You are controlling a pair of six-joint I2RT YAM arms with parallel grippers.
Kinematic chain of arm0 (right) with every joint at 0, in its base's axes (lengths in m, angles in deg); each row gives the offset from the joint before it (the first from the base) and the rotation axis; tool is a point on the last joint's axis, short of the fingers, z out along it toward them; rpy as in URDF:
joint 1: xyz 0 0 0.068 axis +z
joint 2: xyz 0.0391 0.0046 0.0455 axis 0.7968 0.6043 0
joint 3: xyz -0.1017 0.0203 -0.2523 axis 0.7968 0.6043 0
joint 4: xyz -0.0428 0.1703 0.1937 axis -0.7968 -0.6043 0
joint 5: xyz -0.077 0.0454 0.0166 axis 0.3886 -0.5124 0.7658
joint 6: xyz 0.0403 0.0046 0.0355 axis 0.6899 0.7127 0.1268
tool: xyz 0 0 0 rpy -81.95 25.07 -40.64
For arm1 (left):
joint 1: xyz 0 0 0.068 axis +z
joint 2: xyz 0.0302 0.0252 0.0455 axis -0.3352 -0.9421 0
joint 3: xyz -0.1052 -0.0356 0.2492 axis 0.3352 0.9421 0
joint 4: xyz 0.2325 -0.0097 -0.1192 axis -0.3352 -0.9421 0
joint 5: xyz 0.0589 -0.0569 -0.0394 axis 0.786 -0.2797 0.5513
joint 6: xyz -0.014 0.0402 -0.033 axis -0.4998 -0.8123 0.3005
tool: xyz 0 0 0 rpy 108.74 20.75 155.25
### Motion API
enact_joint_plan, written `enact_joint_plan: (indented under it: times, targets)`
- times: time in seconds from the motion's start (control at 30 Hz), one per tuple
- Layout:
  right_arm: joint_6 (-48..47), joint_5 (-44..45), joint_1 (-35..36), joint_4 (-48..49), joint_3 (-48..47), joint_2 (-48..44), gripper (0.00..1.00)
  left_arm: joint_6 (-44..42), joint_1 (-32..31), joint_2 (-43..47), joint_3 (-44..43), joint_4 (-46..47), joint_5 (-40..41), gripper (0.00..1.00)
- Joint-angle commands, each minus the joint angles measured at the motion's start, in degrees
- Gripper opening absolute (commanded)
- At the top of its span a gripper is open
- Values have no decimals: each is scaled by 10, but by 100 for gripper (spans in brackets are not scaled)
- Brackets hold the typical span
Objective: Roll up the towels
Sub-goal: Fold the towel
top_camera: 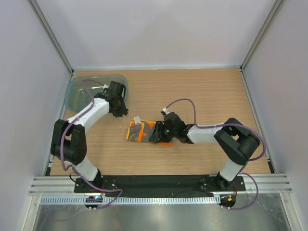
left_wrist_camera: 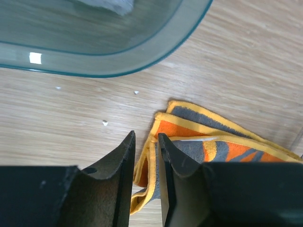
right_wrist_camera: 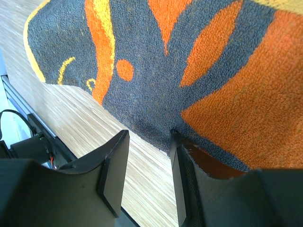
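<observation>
The orange towel [top_camera: 138,132] with its grey patterned face [right_wrist_camera: 156,90] lies partly folded at mid-table. My right gripper [top_camera: 155,134] is at its right edge, open [right_wrist_camera: 149,135]: one finger [right_wrist_camera: 182,161] is tucked under the towel's rim, the other rests over bare wood. My left gripper [top_camera: 119,107] hovers beside the tub, up-left of the towel. Its jaws [left_wrist_camera: 146,137] stand narrowly open with nothing between them, and the orange towel's folded corner [left_wrist_camera: 189,130] shows beyond them. A bit of the light grey towel [left_wrist_camera: 111,4] shows inside the tub.
The translucent teal tub [top_camera: 77,94] sits at the back left corner, its rim [left_wrist_camera: 156,54] close ahead of my left fingers. White walls enclose the wooden table on three sides. A black rail runs along the near edge.
</observation>
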Motion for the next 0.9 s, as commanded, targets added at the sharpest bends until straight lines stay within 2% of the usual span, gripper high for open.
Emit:
enact_joint_plan:
  times: [0.0, 0.1, 0.3, 0.33, 0.37, 0.47, 0.57, 0.87]
  targets:
    - [-16, 11, 1, -59, -13, 11, 47, -14, -1, 42, -33, -24, 76, 27]
    - [-26, 13, 2, -84, -37, 3, 47, -19, -1, 72, -26, -29, 70, 27]
    - [-57, 23, 2, -163, -103, -35, 48, -17, -2, 94, 18, -25, -35, 30]
    - [-62, 25, 1, -170, -108, -40, 48, -11, -2, 91, 34, -22, -49, 34]
    - [-69, 32, 2, -184, -114, -47, 48, -5, -1, 87, 44, -6, -84, 44]
    - [-75, 39, 2, -202, -125, -52, 48, 26, -1, 80, 71, 23, -153, 59]
    - [-73, 40, 2, -201, -116, -57, 48, 55, 0, 66, 73, 51, -178, 61]
    - [-57, 42, 2, -181, -74, -62, 48, 63, 0, -4, 58, 40, -199, 58]
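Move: The towel's left end lies about 7 cm back and 4 cm to the right of my left hand, some 7 cm below it. Its white tag is 8 cm right and 1 cm back, the bin's middle 13 cm ahead and 12 cm left, and the rolled towel in the bin 13 cm ahead, 2 cm left. From my right hand, the towel's middle is about 3 cm ahead and 3 cm left, just below, its left end 4 cm ahead, 12 cm left. I swing my empty left hand up about 5 cm, then back, right and down some 7 cm towards the towel's left end, opening the fingers to over half and rolling the hand's left side down about 15 degrees; it stays above the cloth. Meanwhile my right hand lifts off the near edge by about 4 cm, then sinks partway back, drifting right, fingers still half open. ##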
